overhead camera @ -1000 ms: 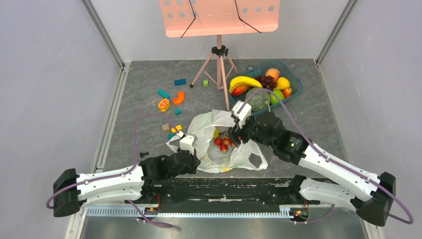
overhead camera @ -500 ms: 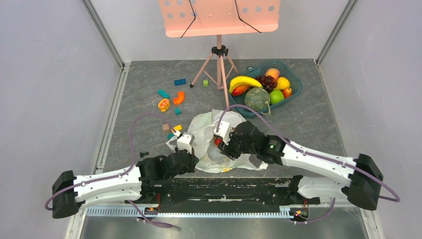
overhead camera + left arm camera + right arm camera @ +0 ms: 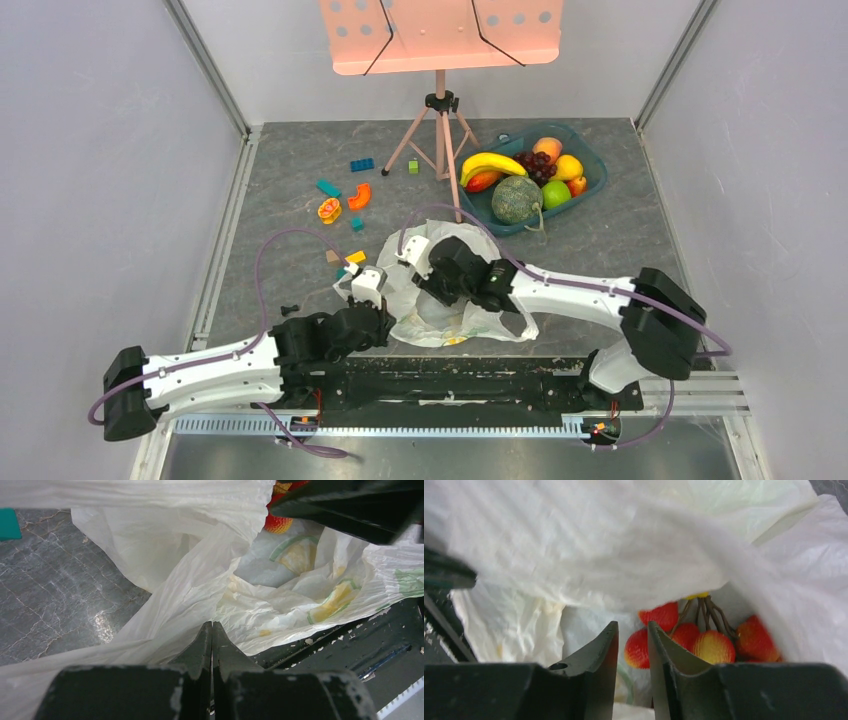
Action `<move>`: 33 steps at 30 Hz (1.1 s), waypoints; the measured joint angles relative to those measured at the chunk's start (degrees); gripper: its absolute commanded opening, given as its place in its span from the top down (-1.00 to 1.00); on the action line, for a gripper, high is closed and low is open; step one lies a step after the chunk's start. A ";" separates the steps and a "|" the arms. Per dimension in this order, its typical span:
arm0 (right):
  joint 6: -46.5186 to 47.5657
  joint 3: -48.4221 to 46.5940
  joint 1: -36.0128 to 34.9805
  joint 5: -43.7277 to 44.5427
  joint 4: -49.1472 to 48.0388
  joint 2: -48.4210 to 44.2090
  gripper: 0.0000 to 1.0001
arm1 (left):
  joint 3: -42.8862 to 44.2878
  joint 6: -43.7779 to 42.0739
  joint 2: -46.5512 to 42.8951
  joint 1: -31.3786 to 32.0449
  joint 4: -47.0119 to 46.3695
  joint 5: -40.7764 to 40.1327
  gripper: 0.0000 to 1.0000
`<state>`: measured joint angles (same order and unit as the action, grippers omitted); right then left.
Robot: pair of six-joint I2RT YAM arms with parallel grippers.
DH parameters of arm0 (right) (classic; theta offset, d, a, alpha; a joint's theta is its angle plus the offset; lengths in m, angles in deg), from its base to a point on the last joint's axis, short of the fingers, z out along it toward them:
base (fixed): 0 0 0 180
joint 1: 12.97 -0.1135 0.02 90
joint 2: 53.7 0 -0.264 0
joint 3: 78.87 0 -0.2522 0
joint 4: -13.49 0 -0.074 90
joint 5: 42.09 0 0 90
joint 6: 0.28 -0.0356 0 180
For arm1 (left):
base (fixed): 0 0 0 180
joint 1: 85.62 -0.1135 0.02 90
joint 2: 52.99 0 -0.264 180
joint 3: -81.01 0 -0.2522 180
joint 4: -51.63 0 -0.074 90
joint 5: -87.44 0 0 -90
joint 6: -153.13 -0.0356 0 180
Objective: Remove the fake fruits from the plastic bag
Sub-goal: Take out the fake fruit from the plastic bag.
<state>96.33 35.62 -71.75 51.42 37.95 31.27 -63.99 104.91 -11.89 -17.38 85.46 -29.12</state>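
The plastic bag (image 3: 440,322) lies crumpled at the near middle of the table, its mouth open. My left gripper (image 3: 390,317) is shut on the bag's near-left edge (image 3: 165,555), its tips (image 3: 212,627) pressed together on the film. My right gripper (image 3: 432,292) reaches into the bag's mouth. In the right wrist view its jaws (image 3: 633,630) stand a little apart and empty, just in front of the cluster of red-pink balls (image 3: 704,642) on brown stems. The cluster also shows in the left wrist view (image 3: 277,524). Only a sliver of yellow shows above the stems; the bag's banana bunch is hidden.
A teal basket (image 3: 592,187) at the back right holds a banana, a netted melon (image 3: 517,199), grapes and other fruit. A tripod stand (image 3: 440,140) stands behind the bag. Small toy blocks (image 3: 340,200) lie at the back left. The black base rail (image 3: 450,378) runs along the near edge.
My right arm has swung left and down from the bag's right side into its mouth, covering the red balls in the top view. My left gripper has kept its hold on the bag.
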 measured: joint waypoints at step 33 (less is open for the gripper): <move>13.51 -15.02 1.70 6.27 -2.12 20.57 -0.74 | 0.00 0.02 -2.05 0.00 2.36 -0.39 0.96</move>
<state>109.84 20.61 -70.05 57.69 35.83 51.84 -63.99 104.93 -13.94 -17.38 87.82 -29.52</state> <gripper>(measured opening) 0.867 0.026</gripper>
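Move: The yellow fruit in the bag lies about 5 cm ahead of the right hand, neither left nor right of it, and some 6 cm below. The bunch of red fruits sits by it, around 2 cm ahead of the right hand and 3 cm to its right, equally low; the bag's upper flap hangs about 6 cm ahead and 4 cm to the left, roughly at finger height. From the left hand the yellow fruit is some 12 cm ahead, 9 cm to the right and 5 cm lower. Towards the yellow fruit, deeper under the bag's flap, the right hand slides forward about 7 cm and 4 cm left, quick at first and then slower, sinking some 3 cm, mostly late on. Its nearly shut fingers spread wide on the way, and the wrist turns about 15 degrees, the fingers ending slightly steeper and pointing more forward; the red bunch is left to the rear and right. ##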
